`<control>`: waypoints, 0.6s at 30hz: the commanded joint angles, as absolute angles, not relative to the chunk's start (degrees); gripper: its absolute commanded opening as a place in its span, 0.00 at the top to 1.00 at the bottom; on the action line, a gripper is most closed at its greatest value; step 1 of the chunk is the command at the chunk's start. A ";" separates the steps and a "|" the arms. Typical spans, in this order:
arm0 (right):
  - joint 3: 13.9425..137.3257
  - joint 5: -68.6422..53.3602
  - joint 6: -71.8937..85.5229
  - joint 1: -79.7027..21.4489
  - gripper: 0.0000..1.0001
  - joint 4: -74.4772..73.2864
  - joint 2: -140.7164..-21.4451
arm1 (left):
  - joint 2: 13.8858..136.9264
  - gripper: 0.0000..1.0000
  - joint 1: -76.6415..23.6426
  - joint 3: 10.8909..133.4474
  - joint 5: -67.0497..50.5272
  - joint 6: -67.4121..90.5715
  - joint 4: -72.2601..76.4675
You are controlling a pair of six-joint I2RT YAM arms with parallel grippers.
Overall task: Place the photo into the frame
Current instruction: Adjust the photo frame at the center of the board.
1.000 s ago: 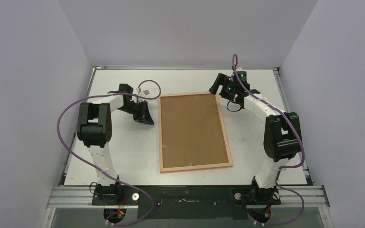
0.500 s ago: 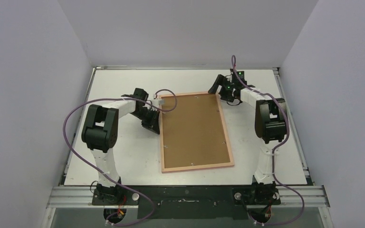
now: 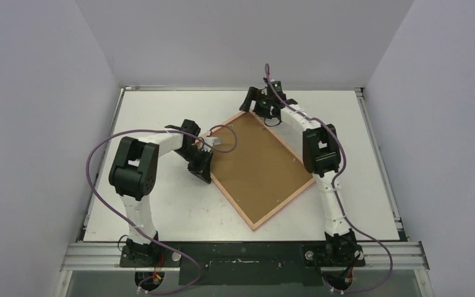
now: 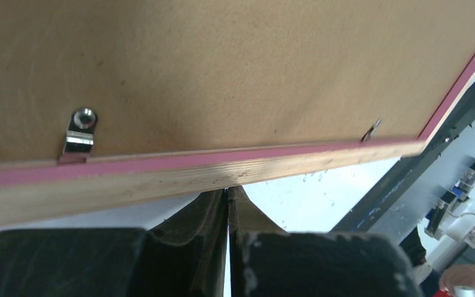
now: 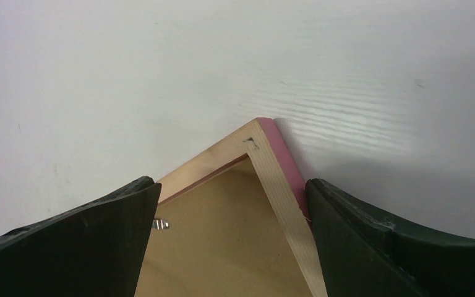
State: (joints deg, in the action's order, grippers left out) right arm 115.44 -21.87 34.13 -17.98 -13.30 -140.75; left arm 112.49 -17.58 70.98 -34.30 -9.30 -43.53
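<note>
The frame (image 3: 284, 205) lies back-up on the table, turned diagonally, with a brown backing board (image 3: 260, 167) filling it. My left gripper (image 3: 206, 175) is shut with nothing between its fingers. Its tips (image 4: 229, 189) rest against the outer side of the frame's pale wood rail (image 4: 161, 179), below the board (image 4: 222, 74). My right gripper (image 3: 248, 104) is open and straddles the frame's far corner (image 5: 265, 145), one finger on each side. The board (image 5: 222, 253) shows between those fingers. The photo is not visible in any view.
A small metal clip (image 4: 79, 132) holds the board at the rail, and another clip (image 5: 161, 224) shows near my right gripper's left finger. Grey walls close in the white table (image 3: 161, 204) on three sides. A silver rail (image 3: 241, 253) carries the arm bases.
The frame has swung counterclockwise from upright to diagonal. My right gripper moved left with the far corner between its fingers. My left gripper closed the last bit and pushed in against the left rail.
</note>
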 commanded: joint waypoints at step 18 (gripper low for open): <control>118.25 -24.94 31.96 -27.58 0.10 -13.24 -135.52 | 109.95 0.70 -19.53 77.16 -46.80 -19.77 -57.32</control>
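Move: The frame lies turned cornerwise, its middle about 16 cm right and 4 cm ahead of the left hand, whose closed tips are at the near-left rail; its near corner is some 19 cm back and 16 cm right. From the right hand the middle is roughly 23 cm back, level sideways; the far corner sits between its open fingers, about 2 cm left and 1 cm ahead. Right hand pushes the frame's far corner about 10 cm left; left hand backs 6 cm, rising and opening slightly. ##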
